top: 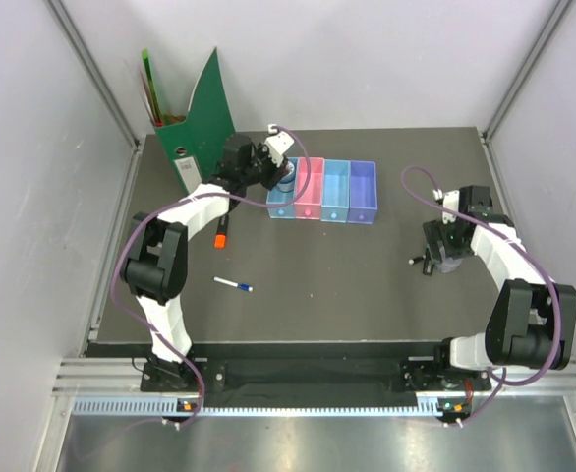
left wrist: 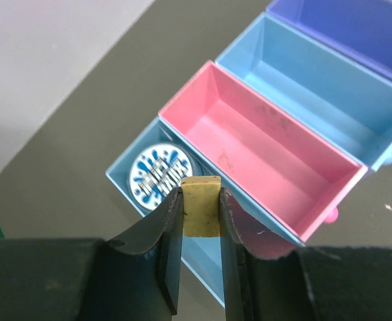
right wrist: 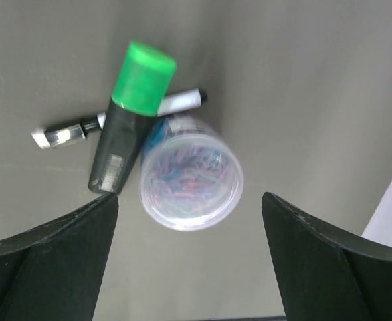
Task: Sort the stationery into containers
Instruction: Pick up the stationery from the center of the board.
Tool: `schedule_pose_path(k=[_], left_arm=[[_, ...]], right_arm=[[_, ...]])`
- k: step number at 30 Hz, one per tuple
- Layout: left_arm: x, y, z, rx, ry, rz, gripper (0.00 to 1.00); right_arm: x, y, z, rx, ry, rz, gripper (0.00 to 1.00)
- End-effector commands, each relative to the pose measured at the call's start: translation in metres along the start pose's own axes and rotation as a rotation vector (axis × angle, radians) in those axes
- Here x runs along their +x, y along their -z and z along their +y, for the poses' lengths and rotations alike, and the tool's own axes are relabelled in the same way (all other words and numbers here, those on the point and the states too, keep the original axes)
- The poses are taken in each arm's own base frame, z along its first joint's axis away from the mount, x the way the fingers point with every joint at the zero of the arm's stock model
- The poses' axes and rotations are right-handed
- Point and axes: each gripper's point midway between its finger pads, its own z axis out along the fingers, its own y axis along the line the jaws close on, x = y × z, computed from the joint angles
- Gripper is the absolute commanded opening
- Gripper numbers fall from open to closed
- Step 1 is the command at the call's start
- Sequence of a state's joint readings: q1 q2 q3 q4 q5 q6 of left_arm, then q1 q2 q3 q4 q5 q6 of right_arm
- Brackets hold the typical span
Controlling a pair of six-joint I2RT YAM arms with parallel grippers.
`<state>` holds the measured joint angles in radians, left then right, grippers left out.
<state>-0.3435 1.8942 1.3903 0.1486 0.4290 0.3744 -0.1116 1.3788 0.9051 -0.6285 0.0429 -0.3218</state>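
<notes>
My left gripper (left wrist: pixel 201 195) is shut on a small yellowish block (left wrist: pixel 201 207) and hangs over the blue tray (left wrist: pixel 121 175), where a round blue-and-white disc (left wrist: pixel 157 175) lies. The pink tray (left wrist: pixel 263 147), light blue tray (left wrist: pixel 316 80) and purple tray (left wrist: pixel 356 27) run on beside it. My right gripper (right wrist: pixel 189 200) is open above a clear round tub of coloured clips (right wrist: pixel 190 180). A black green-capped marker (right wrist: pixel 126 127) lies against the tub, across a thin silver pen (right wrist: pixel 182 101). An orange-and-black highlighter (top: pixel 221 234) and a white pen with blue cap (top: pixel 233 285) lie at the left.
A tall green file holder (top: pixel 195 128) with coloured sheets stands at the back left, close behind my left arm. White walls close in the table on the left, back and right.
</notes>
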Motion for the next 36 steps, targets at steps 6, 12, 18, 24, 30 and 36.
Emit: schedule_pose_path(k=[6, 12, 18, 24, 30, 36], left_arm=[[-0.007, 0.009, -0.011, 0.022, -0.034, -0.016, 0.00], [-0.003, 0.007, -0.012, 0.024, -0.041, -0.009, 0.00], [0.000, 0.007, -0.013, 0.028, -0.052, 0.003, 0.00], [0.006, 0.008, -0.017, 0.040, -0.052, 0.017, 0.00], [0.008, 0.010, -0.019, 0.040, -0.054, 0.024, 0.00], [0.012, 0.012, -0.020, 0.037, -0.058, 0.038, 0.00]], right_arm=[[0.001, 0.001, -0.012, 0.021, -0.019, -0.052, 0.86], [-0.006, -0.006, -0.013, 0.010, -0.027, -0.063, 0.81], [-0.006, -0.013, -0.003, -0.044, -0.027, -0.068, 0.66], [-0.004, -0.015, -0.003, -0.044, -0.024, -0.063, 0.63], [-0.006, -0.010, -0.005, -0.045, -0.018, -0.064, 0.40], [-0.015, 0.002, -0.007, -0.045, -0.013, -0.079, 0.39]])
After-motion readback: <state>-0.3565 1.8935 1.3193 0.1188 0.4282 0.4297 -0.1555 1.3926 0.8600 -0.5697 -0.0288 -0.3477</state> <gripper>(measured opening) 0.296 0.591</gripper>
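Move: The clear jar of paper clips stands almost directly beneath the open right hand, about 1 cm ahead and 3 cm below it. The green-capped highlighter lies 4 cm left and 2 cm ahead of that hand, crossing a dark pen 6 cm left and 2 ahead, both 6 cm below. Under the left hand, straight down some 11 cm, is the leftmost light-blue compartment; its lidded jar is 4 cm ahead of the hand, the pink compartment 6 cm right. The jar of paper clips gets taken between the right fingers, which sink about 1.5 cm around it, easing back a centimetre and then forward again, and close until a pad rests on each side. Meanwhile the yellow block, still pinched in the left hand, is lowered nearly 4 cm and drawn back 2 cm towards the light-blue compartment. ##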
